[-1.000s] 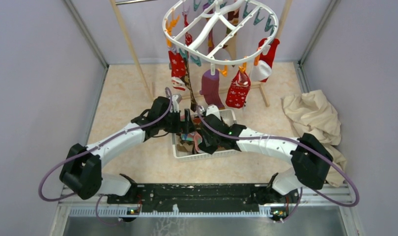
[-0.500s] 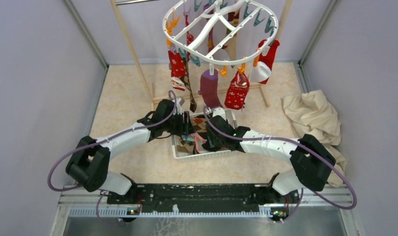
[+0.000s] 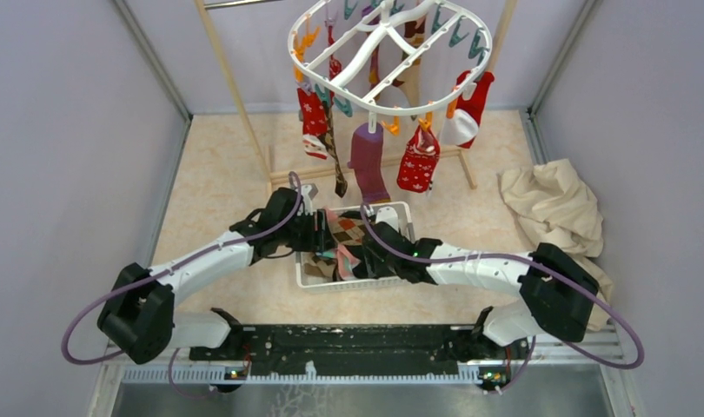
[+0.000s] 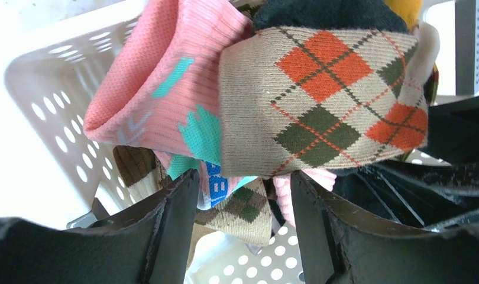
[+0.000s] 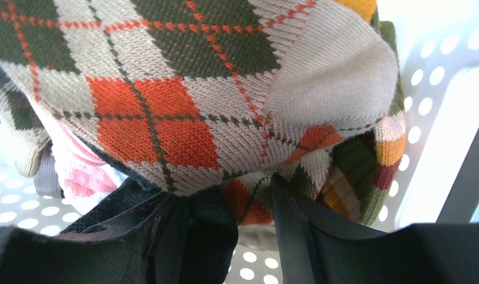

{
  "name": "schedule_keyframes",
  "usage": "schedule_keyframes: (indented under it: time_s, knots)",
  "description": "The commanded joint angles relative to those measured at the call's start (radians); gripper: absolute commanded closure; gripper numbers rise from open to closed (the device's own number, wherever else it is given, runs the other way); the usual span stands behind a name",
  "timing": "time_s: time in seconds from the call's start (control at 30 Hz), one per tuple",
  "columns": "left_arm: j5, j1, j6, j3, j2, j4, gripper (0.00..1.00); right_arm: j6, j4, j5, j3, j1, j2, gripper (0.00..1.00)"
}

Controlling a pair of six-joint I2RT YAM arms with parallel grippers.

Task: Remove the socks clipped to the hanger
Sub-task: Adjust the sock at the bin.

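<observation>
The white oval hanger hangs at the back with several socks clipped under it, among them a purple one and a red patterned one. Both grippers are down in the white basket among loose socks. My left gripper is part open at a bundle of socks; a pink sock and an orange argyle sock lie beyond its tips. My right gripper is part open at a black sock and the argyle sock.
Wooden rack poles flank the hanger and a crossbar lies on the floor behind the basket. A crumpled beige cloth sits at the right wall. Grey walls close in both sides. The perforated basket wall is close around both grippers.
Left gripper has narrowed from wide open at the sock bundle. Both arms drew back toward the near side, and the basket slid with them, near and slightly left.
</observation>
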Motion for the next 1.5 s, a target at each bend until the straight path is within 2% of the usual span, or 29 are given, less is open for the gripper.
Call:
schedule_keyframes:
  time_s: [0.0,0.13,0.23,0.3,0.47,0.6,0.63,0.67,0.7,0.73,1.07,1.27,1.47]
  knots:
    - [-0.028,-0.002,0.004,-0.035,-0.017,-0.120,0.34,0.116,-0.078,0.028,-0.013,0.085,-0.046,0.48]
    - [-0.025,-0.003,0.010,-0.035,-0.017,-0.116,0.34,0.211,-0.158,0.084,0.005,0.167,-0.071,0.47]
    - [-0.018,-0.004,0.017,-0.022,-0.015,-0.115,0.33,0.249,-0.192,0.115,0.002,0.186,-0.108,0.45]
    - [-0.017,-0.004,0.023,-0.003,-0.029,-0.125,0.28,0.248,-0.209,0.142,0.009,0.186,-0.138,0.44]
    - [-0.037,-0.007,0.049,0.072,-0.080,-0.198,0.20,0.145,-0.248,0.212,0.092,0.182,-0.184,0.39]
    - [-0.042,-0.007,0.063,0.146,-0.113,-0.259,0.16,0.029,-0.217,0.202,0.162,0.176,-0.198,0.37]
    - [-0.042,-0.008,0.065,0.166,-0.122,-0.279,0.14,0.005,-0.209,0.198,0.179,0.176,-0.204,0.34]
    - [-0.043,-0.007,0.067,0.190,-0.128,-0.292,0.09,-0.019,-0.202,0.191,0.195,0.176,-0.208,0.14]
    - [-0.044,-0.008,0.071,0.208,-0.137,-0.304,0.03,-0.039,-0.197,0.186,0.211,0.176,-0.212,0.03]
    - [-0.045,-0.007,0.075,0.225,-0.143,-0.316,0.01,-0.059,-0.193,0.181,0.225,0.176,-0.219,0.02]
    - [-0.083,-0.008,0.120,0.399,-0.192,-0.423,0.01,-0.159,-0.197,0.140,0.317,0.176,-0.252,0.01]
    - [-0.093,-0.007,0.122,0.411,-0.232,-0.444,0.01,-0.162,-0.227,0.132,0.330,0.170,-0.252,0.02]
    - [-0.130,-0.005,0.109,0.353,-0.315,-0.443,0.01,-0.138,-0.260,0.170,0.299,0.160,-0.314,0.01]
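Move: The argyle sock lies heaped in the bin between the hands, its middle about 5 cm to the left hand's right, 1 cm ahead and 2 cm below it; the pink sock's cuff is 4 cm straight ahead of that hand, 2 cm lower. From the right hand the black sock is right at the fingertips, some 2 cm down, the argyle sock 6 cm ahead and 4 cm left, 1 cm higher, and the bin's near rim about 6 cm straight back. Draw the right gripper back about 5 cm towards the bin's near rim with the black sock between its half-open fingers, while the left eases slightly back and left beside the argyle sock. Then open both wide and raise them some 15 cm clear of the socks, tipping the fingers forward and up about 15 degrees; let the right swing a little forward and left. ##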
